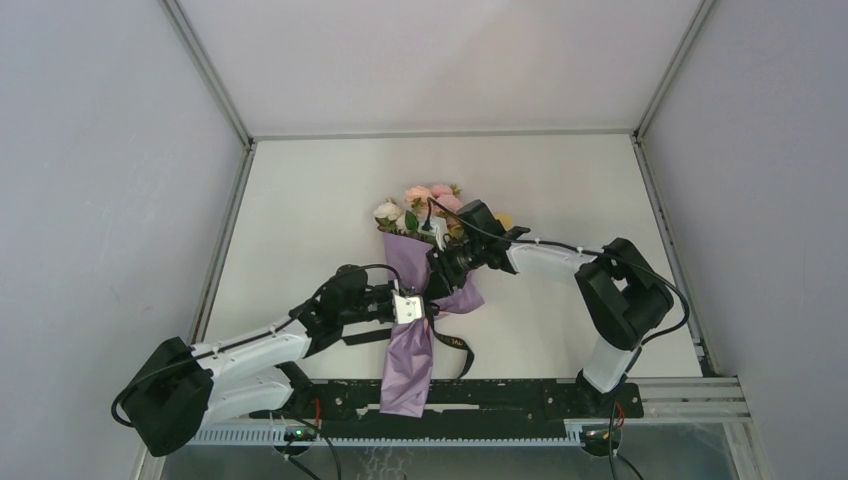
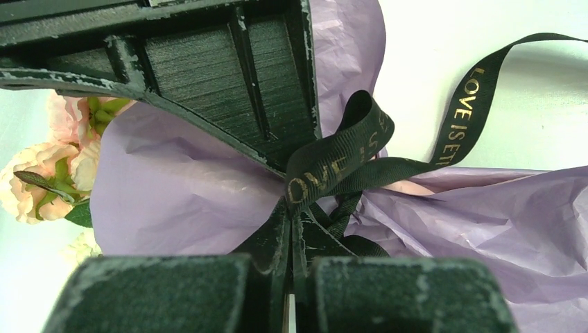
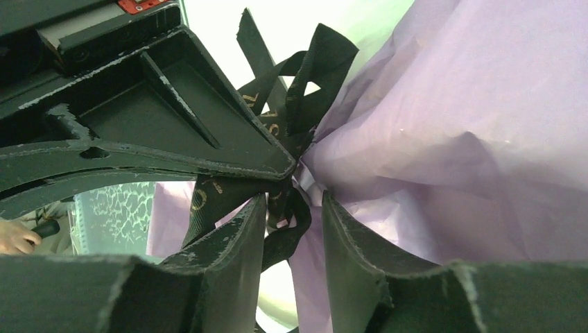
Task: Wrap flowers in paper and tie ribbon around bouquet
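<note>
The bouquet lies mid-table: pink and white flowers [image 1: 430, 197] point away from me, and the lilac paper [image 1: 408, 360] trails toward the front edge. A black ribbon [image 2: 347, 156] with gold lettering cinches the paper's waist, one tail arching off to the right. My left gripper [image 2: 291, 211] is shut on the ribbon at the knot; from above it is the gripper [image 1: 430, 312] meeting the bouquet from the left. My right gripper [image 3: 295, 201] stands open at the same waist, with a ribbon [image 3: 305, 90] loop and crumpled paper [image 3: 471, 139] between its fingers. The flowers [image 2: 48, 159] also show at the left.
Both grippers crowd the waist; the right gripper's finger [image 2: 208, 69] fills the top of the left wrist view. White table [image 1: 320, 200] lies around the bouquet, grey walls on three sides. A black rail [image 1: 500, 395] runs along the front edge. A person's hand [image 3: 14, 236] shows beyond it.
</note>
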`<state>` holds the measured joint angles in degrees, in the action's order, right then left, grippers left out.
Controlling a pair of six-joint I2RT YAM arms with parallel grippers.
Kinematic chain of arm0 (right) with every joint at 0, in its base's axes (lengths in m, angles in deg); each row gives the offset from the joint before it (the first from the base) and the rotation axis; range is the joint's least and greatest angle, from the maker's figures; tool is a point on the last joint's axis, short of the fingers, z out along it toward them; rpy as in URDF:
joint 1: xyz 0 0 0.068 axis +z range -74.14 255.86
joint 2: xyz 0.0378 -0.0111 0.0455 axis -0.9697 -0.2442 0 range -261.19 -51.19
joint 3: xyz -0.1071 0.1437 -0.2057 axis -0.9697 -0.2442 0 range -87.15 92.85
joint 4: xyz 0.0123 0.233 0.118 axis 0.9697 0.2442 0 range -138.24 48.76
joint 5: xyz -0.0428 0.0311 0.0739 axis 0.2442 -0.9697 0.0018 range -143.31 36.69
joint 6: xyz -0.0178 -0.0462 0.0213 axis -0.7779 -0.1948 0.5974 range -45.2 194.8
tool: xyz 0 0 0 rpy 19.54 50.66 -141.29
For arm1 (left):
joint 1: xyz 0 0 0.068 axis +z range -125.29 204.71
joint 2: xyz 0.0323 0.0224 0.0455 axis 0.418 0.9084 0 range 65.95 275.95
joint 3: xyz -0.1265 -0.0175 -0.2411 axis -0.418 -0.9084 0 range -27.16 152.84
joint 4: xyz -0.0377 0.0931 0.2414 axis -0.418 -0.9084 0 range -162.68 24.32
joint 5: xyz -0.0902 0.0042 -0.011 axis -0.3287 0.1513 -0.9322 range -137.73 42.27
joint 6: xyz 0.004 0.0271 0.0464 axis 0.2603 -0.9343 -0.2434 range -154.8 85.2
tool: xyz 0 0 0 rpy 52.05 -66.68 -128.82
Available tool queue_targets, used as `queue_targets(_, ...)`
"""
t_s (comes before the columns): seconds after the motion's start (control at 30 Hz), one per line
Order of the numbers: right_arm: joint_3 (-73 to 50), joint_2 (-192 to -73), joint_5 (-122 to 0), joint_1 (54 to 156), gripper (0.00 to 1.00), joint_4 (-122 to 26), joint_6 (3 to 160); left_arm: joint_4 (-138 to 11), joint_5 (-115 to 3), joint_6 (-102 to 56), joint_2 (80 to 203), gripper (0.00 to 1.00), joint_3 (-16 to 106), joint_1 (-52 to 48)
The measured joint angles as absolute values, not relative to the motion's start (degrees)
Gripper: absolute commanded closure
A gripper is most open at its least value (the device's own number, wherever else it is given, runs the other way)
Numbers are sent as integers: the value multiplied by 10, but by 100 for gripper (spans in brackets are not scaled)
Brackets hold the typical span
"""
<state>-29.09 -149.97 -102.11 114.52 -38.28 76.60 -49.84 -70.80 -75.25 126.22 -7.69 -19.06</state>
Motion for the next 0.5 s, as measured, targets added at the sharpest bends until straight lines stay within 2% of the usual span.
queue_targets(0.1,-291,-1503,-1028,1149,58,-386,766,-498,-708,-753,1262,100,-77,-191)
queue_targets(0.13,-291,-1505,-1030,1150,64,-388,766,-498,-708,-753,1262,100,-77,-191)
queue_targets(0.23,-291,-1513,-1034,1152,93,-394,771,-498,-708,-753,1262,100,-77,-191)
queue_targets(0.27,-291,-1515,-1034,1153,99,-396,772,-498,-708,-753,1262,100,-77,-191)
queue_targets(0.33,-291,-1517,-1035,1153,100,-398,779,-499,-706,-753,1262,99,-77,-191)
queue_targets(0.37,-291,-1518,-1035,1153,100,-398,780,-499,-705,-753,1262,93,-77,-191)
queue_targets(0.47,-291,-1518,-1035,1150,100,-396,780,-500,-704,-760,1262,59,-77,-191)
queue_targets(0.5,-291,-1518,-1035,1148,100,-394,780,-507,-705,-769,1261,54,-77,-190)
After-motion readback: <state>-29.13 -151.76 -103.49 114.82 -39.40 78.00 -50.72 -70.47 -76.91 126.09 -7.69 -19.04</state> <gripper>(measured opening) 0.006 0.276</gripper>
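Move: The black ribbon loop stands pinched in the left fingertips, just above the tied waist of the bouquet. From the right hand, whose fingers are open around the strands, the loop's base lies about 1 cm back, 1 cm to its left and 1 cm down. The waist is some 2 cm back and 3 cm below the right hand; the flower heads are roughly 18 cm ahead, and the loose ribbon tail about 8 cm back and 5 cm right. The ribbon at the waist is taken over by the right hand: it eases under 1 cm back, left and down towards the loop's base, and its half-open fingers shut fully on the strand. The left hand keeps its pinch nearly to the last, staying in place, then opens its fingers about a quarter of the way to release the loop. ##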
